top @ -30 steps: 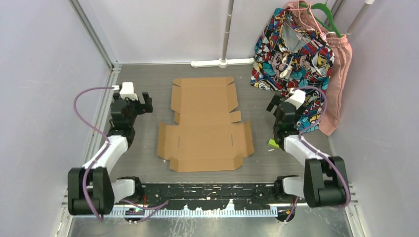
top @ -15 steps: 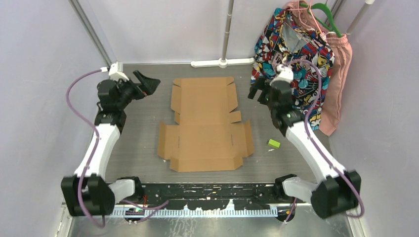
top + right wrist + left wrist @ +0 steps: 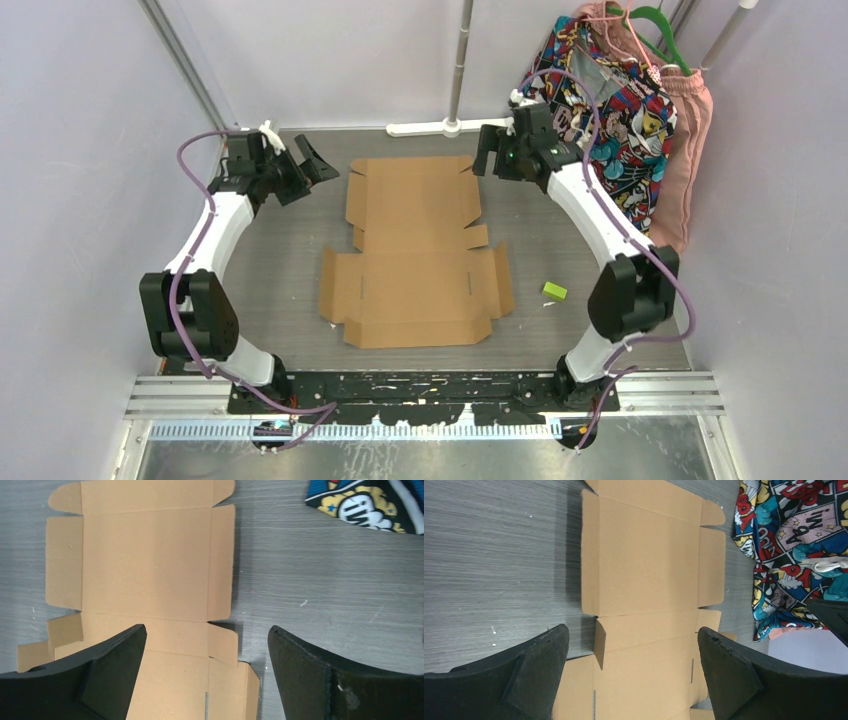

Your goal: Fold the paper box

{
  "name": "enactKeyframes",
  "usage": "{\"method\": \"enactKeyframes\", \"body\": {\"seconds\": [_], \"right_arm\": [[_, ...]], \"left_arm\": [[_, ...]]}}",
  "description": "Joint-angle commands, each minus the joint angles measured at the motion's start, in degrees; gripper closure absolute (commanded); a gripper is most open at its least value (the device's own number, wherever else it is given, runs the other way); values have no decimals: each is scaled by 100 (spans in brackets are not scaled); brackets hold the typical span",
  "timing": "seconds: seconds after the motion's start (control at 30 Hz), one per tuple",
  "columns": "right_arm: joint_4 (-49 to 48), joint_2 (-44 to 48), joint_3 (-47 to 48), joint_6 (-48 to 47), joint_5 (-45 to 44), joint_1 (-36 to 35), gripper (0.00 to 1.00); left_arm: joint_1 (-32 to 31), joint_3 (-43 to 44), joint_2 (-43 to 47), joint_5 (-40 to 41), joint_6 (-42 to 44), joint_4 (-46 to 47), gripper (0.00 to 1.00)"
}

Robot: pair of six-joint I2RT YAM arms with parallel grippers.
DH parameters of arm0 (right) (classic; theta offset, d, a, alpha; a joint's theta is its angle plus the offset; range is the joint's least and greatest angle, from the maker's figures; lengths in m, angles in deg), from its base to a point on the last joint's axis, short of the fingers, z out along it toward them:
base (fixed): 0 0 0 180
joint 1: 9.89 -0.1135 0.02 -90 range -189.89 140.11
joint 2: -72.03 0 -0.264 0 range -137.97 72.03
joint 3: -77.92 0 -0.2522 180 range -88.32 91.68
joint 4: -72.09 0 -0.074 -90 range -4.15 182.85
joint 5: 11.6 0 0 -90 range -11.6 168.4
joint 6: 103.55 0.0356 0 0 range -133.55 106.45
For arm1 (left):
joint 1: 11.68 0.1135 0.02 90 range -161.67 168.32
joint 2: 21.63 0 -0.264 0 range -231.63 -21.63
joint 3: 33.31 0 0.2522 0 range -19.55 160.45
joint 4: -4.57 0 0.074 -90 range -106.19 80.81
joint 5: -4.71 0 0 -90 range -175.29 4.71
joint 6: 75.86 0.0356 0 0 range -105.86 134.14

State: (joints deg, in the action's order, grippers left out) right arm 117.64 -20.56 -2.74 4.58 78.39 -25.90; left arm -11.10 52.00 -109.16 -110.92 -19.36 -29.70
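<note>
The paper box (image 3: 415, 250) lies flat and unfolded in the middle of the table, plain brown cardboard with flaps and slots. It also shows in the left wrist view (image 3: 644, 580) and in the right wrist view (image 3: 145, 575). My left gripper (image 3: 312, 160) is open and empty, raised just left of the sheet's far left corner. My right gripper (image 3: 487, 152) is open and empty, raised just right of the sheet's far right corner. Neither gripper touches the cardboard.
Colourful patterned clothes (image 3: 590, 110) and a pink garment (image 3: 680, 170) hang at the back right. A white pole stand (image 3: 452, 125) sits at the back centre. A small green piece (image 3: 554, 291) lies on the table right of the sheet.
Both arms have stretched out from near the table's sides toward the far end, and the grippers now hover beside the sheet's far corners. The cardboard has not moved.
</note>
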Motion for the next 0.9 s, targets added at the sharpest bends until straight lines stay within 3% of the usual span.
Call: {"method": "enactKeyframes", "body": {"seconds": [0.0,0.33,0.5,0.87], "right_arm": [[826,-590,764,-361,602,24,4],[71,-1378,597,-380,1427,529,8],[-252,-1783,675,-258,1816,552,8],[-489,-2270,706,-162,2151,549,8]], "left_arm": [[-5,177,-8,169,156,-275,0],[-5,-685,734,313,-213,-67,0],[-5,-1173,929,-171,-493,667,0],[-5,-1543,1078,-460,-599,1018,3]]}}
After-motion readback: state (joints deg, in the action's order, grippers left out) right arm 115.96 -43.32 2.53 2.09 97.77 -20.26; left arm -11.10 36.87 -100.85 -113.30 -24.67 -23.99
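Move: Below the right hand, roughly 21 cm down, lies the box lid's right side flap, its middle about 5 cm ahead and 1 cm left. The lid panel's middle is level with that flap and some 12 cm left of it. The small right tab sits 12 cm nearer the base than the flap and 1 cm right of it. From the left hand the right flap is about 32 cm to the right, 7 cm ahead and 20 cm down. Sinking about 13 cm towards the lid's right side flap, the right hand eases a little forward as well, tips its fingers nearly 20 degrees further down and turns slightly counter-clockwise, jaws still wide. The left hand, also open, draws back some 5 cm and drops about 3 cm beside the lid's left edge; neither shows contact. ##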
